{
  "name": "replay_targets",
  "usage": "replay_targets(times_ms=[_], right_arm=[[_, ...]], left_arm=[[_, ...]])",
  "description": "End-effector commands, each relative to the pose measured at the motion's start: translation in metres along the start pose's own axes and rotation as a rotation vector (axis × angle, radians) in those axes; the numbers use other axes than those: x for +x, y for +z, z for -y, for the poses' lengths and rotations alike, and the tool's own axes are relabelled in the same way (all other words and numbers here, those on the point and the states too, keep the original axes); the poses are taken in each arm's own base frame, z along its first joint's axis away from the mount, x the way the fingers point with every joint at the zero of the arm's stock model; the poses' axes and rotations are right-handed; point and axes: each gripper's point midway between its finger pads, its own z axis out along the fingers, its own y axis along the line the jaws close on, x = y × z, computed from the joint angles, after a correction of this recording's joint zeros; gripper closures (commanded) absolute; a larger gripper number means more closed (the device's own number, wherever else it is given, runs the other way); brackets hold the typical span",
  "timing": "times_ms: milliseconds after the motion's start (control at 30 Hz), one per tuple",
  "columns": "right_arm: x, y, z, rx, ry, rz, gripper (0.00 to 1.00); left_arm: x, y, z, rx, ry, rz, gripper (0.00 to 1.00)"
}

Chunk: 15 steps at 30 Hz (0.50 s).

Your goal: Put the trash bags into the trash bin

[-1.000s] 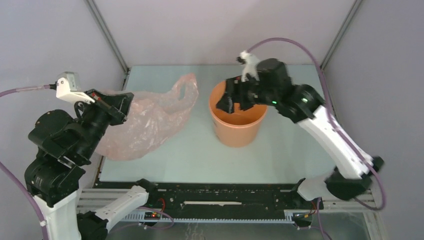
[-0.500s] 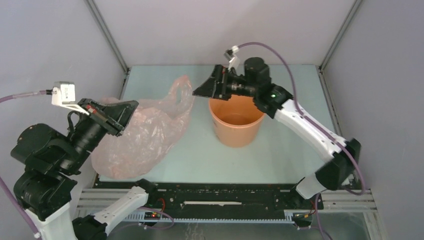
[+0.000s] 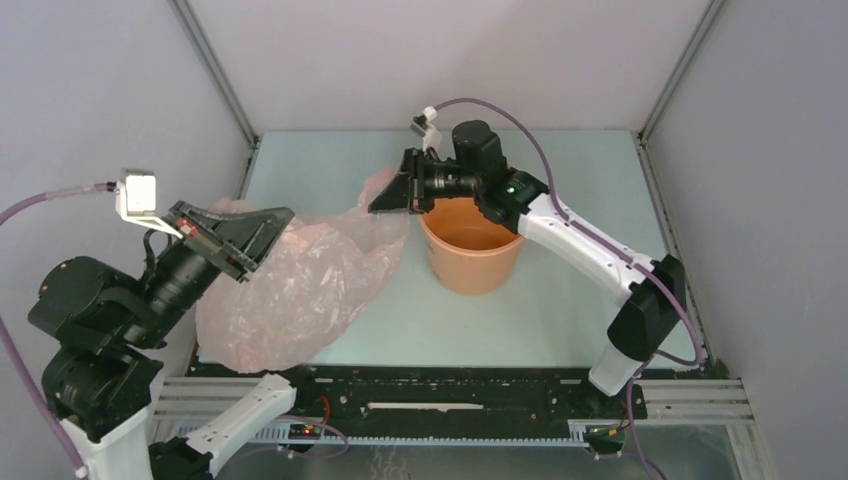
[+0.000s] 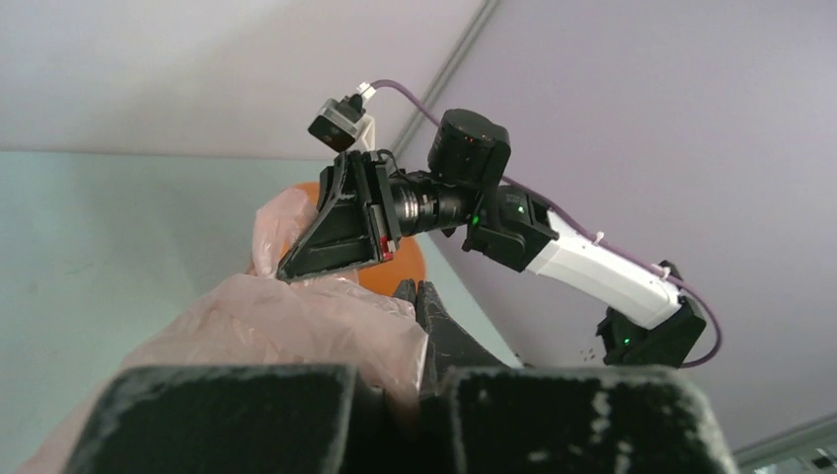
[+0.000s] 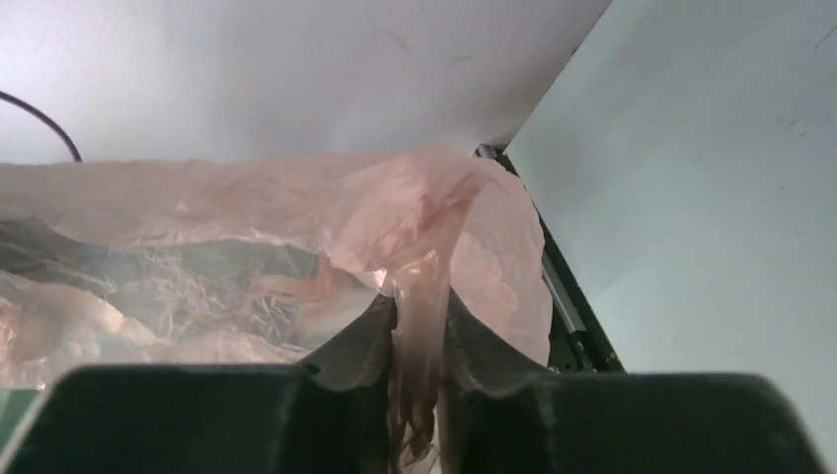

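The trash bag point(image 3: 300, 280), a wrinkled pale-pink film, is stretched between both arms left of the trash bin point(image 3: 472, 245), a round orange bucket standing upright. My left gripper point(image 3: 262, 232) is shut on the bag's left edge; in the left wrist view its fingertips point(image 4: 417, 291) touch, with film point(image 4: 296, 326) caught lower between them. My right gripper point(image 3: 387, 200) is just left of the bin's rim, shut on the bag's top handle. In the right wrist view a twisted strand of the bag point(image 5: 424, 227) runs between its fingers point(image 5: 419, 314). The bin point(image 4: 403, 265) peeks out behind the right gripper.
The pale table point(image 3: 560, 300) is walled by grey panels at the back and both sides. A black rail point(image 3: 440, 385) runs along the near edge. The right arm's cable point(image 3: 540, 140) loops above the bin.
My right gripper has swung left from over the bin to the bag's handle and closed on it. The left arm has shifted the bag slightly right and nearer.
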Motion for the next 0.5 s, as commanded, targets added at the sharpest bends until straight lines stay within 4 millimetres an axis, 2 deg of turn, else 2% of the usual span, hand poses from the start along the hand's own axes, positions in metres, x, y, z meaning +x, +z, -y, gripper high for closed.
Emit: replay_targets(times_ms=[0,33,67,133,233,300,367,400,467], right_arm=[[-0.043,-0.071,-0.057,-0.05,-0.084,0.208,0.84],[-0.054,-0.091,-0.061,-0.03,-0.099,0.269,0.89],[-0.063,-0.113,-0.068,-0.012,-0.115,0.331,0.99],[-0.077,-0.152,-0.084,0.005,-0.145,0.435,1.0],[-0.085,-0.201,-0.116,-0.005,-0.2,0.552,1.0],[-0.087,-0.225,-0.131,0.001,-0.234,0.609,1.0],[-0.087,-0.246,-0.137,0.034,-0.261,0.667,1.0],[-0.086,-0.252,-0.135,0.058,-0.264,0.687,1.0],[-0.084,-0.261,-0.127,0.096,-0.259,0.71,1.0]], left_arm=[[-0.016,0.031,0.027,0.144,-0.055,0.036,1.0],[-0.02,0.039,0.034,0.177,-0.07,0.047,1.0],[-0.024,0.048,0.04,0.213,-0.089,0.05,1.0],[-0.035,0.066,0.062,0.327,-0.124,0.057,1.0],[-0.055,0.086,0.103,0.544,-0.195,0.047,1.0],[-0.072,0.095,0.125,0.644,-0.215,0.055,1.0],[-0.081,0.104,0.145,0.713,-0.229,0.05,1.0],[-0.078,0.118,0.151,0.737,-0.241,0.017,1.0],[-0.071,0.132,0.161,0.776,-0.261,-0.024,1.0]])
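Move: The bag's free rim already lies between the right hand's half-closed fingers. The bag's body hangs some 13 cm back and 12 cm to the left, roughly level with the hand. The bin's middle is 17 cm to the right, about level front to back, some 23 cm below. For the left hand, gripping the bag's other side, the bin lies about 15 cm ahead, 25 cm right and 40 cm below; the bag's body hangs 15 cm beneath it, 3 cm left. The right fingers close the rest of the way, pinching the rim, and the right hand sweeps about 21 cm to the right and as far up, passing high over the bin's side of the table while its fingers swing some 30 degrees clockwise and tip upward. The left hand, still pinching its side of the bag, follows some 12 cm right and 12 cm up while reaching forward 7 cm and turning clockwise with its fingertips rising, so the faster right hand draws away from it with the bag strung between them. ##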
